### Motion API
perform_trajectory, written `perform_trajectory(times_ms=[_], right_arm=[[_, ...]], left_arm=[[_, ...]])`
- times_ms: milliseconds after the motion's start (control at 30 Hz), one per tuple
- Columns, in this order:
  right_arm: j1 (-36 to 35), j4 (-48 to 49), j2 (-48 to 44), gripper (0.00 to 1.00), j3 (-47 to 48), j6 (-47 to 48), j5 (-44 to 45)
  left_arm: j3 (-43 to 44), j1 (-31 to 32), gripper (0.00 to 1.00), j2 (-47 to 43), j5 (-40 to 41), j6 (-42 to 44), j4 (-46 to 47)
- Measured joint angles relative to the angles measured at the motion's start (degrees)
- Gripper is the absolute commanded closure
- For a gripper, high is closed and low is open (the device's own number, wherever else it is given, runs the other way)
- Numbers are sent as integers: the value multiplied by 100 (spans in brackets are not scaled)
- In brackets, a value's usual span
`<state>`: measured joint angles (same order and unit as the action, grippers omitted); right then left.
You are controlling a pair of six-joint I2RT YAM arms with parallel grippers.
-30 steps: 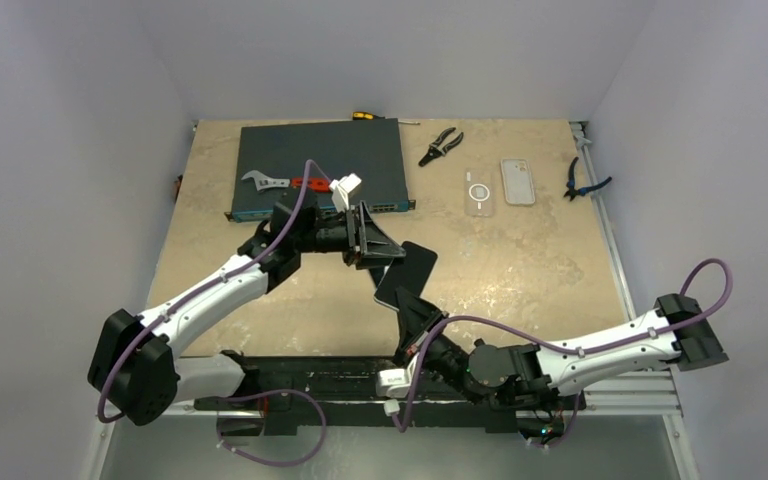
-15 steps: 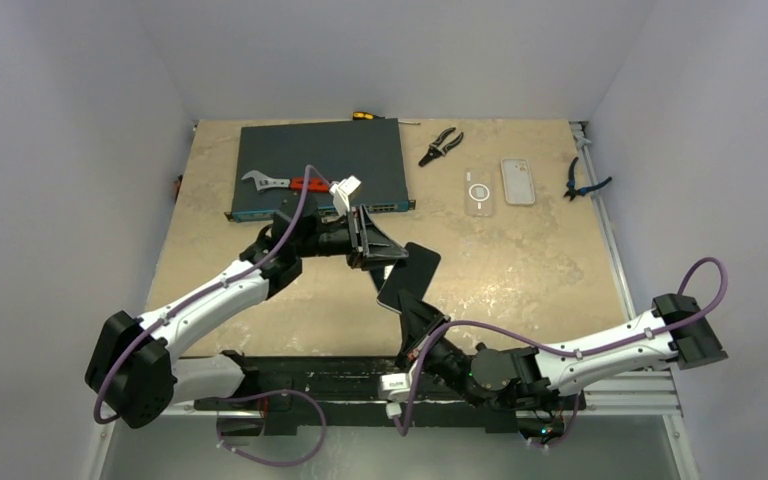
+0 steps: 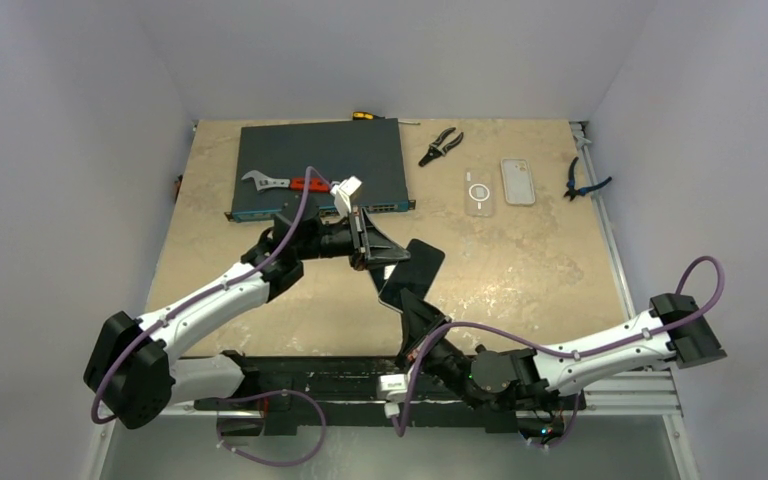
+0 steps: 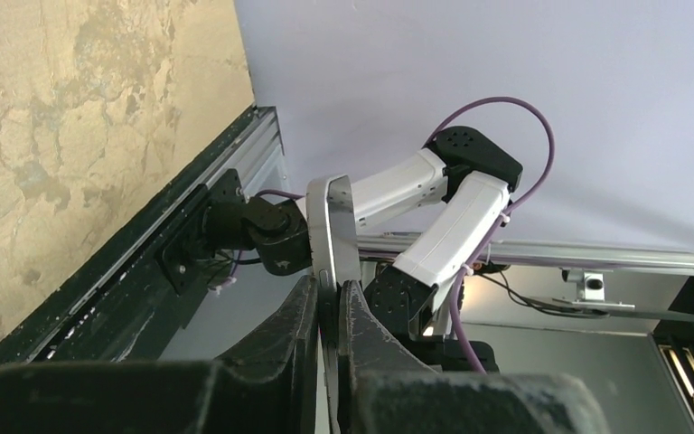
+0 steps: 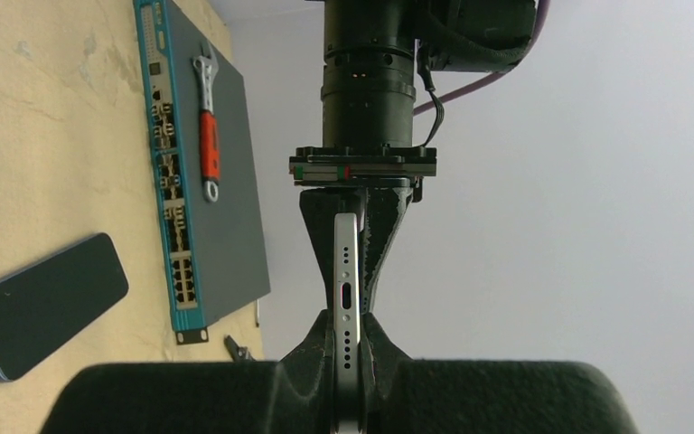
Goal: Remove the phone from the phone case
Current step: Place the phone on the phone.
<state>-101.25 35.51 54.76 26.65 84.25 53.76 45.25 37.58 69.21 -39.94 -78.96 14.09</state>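
Note:
A dark-faced phone (image 3: 415,268) with a silver edge hangs flat above the middle of the table, between my two grippers. My left gripper (image 3: 385,258) is shut on its far end; in the left wrist view the silver rim (image 4: 332,226) runs down between the closed fingers (image 4: 328,287). My right gripper (image 3: 407,303) is shut on the near end. There the phone's bottom edge (image 5: 347,271), with its charging port, sits clamped in the gripper (image 5: 347,321). I cannot make out the phone case around this phone.
A second dark phone with a blue edge (image 5: 45,303) lies on the table below. A grey network switch (image 3: 320,165) with a red-handled wrench (image 3: 280,183) on it sits at the back left. A clear ringed cover (image 3: 480,192), a frosted clear phone (image 3: 518,182) case and two pliers (image 3: 441,146) (image 3: 585,180) lie at the back right.
My left gripper's jaws have closed onto the phone's far end. The phone and both grippers have drifted slightly to the right.

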Motion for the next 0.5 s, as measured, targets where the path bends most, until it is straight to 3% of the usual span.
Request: perform_trajectory(times_ms=[33, 133, 233, 500], right_arm=[[0, -2, 7, 77, 0, 2, 15], [2, -79, 39, 47, 4, -269, 28], [-15, -658, 144, 4, 203, -1003, 39], [-63, -2079, -50, 1, 817, -3287, -179]], left_arm=[[-4, 7, 100, -4, 28, -2, 2], [-70, 17, 100, -125, 195, -37, 37], [-153, -22, 100, -492, 409, -42, 195], [-101, -527, 100, -800, 927, -79, 466]])
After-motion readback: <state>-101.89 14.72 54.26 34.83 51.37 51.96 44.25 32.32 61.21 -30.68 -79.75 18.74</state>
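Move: Both hands grip one phone between them, its middle about 3 cm back and 1 cm right of the left hand. The phone on the table lies some 6 cm ahead, 4 cm left and 26 cm below the left hand; from the right hand it is about 14 cm ahead and 4 cm left, equally far down. From the left hand, the switch box's middle is roughly 35 cm ahead and 20 cm left, the clear case 29 cm ahead and 22 cm right. The right fingers spread wide and let go of their end of the phone while that hand eases back, down and a little left by a couple of centimetres, its wrist rolling some 20 degrees about its fingers. The left hand keeps its pinch on the other end and carries the phone up about 5 cm, with nearly 4 cm each forward and to the left, away from the right hand and more squarely over the phone on the table, swinging about 15 degrees counter-clockwise. ##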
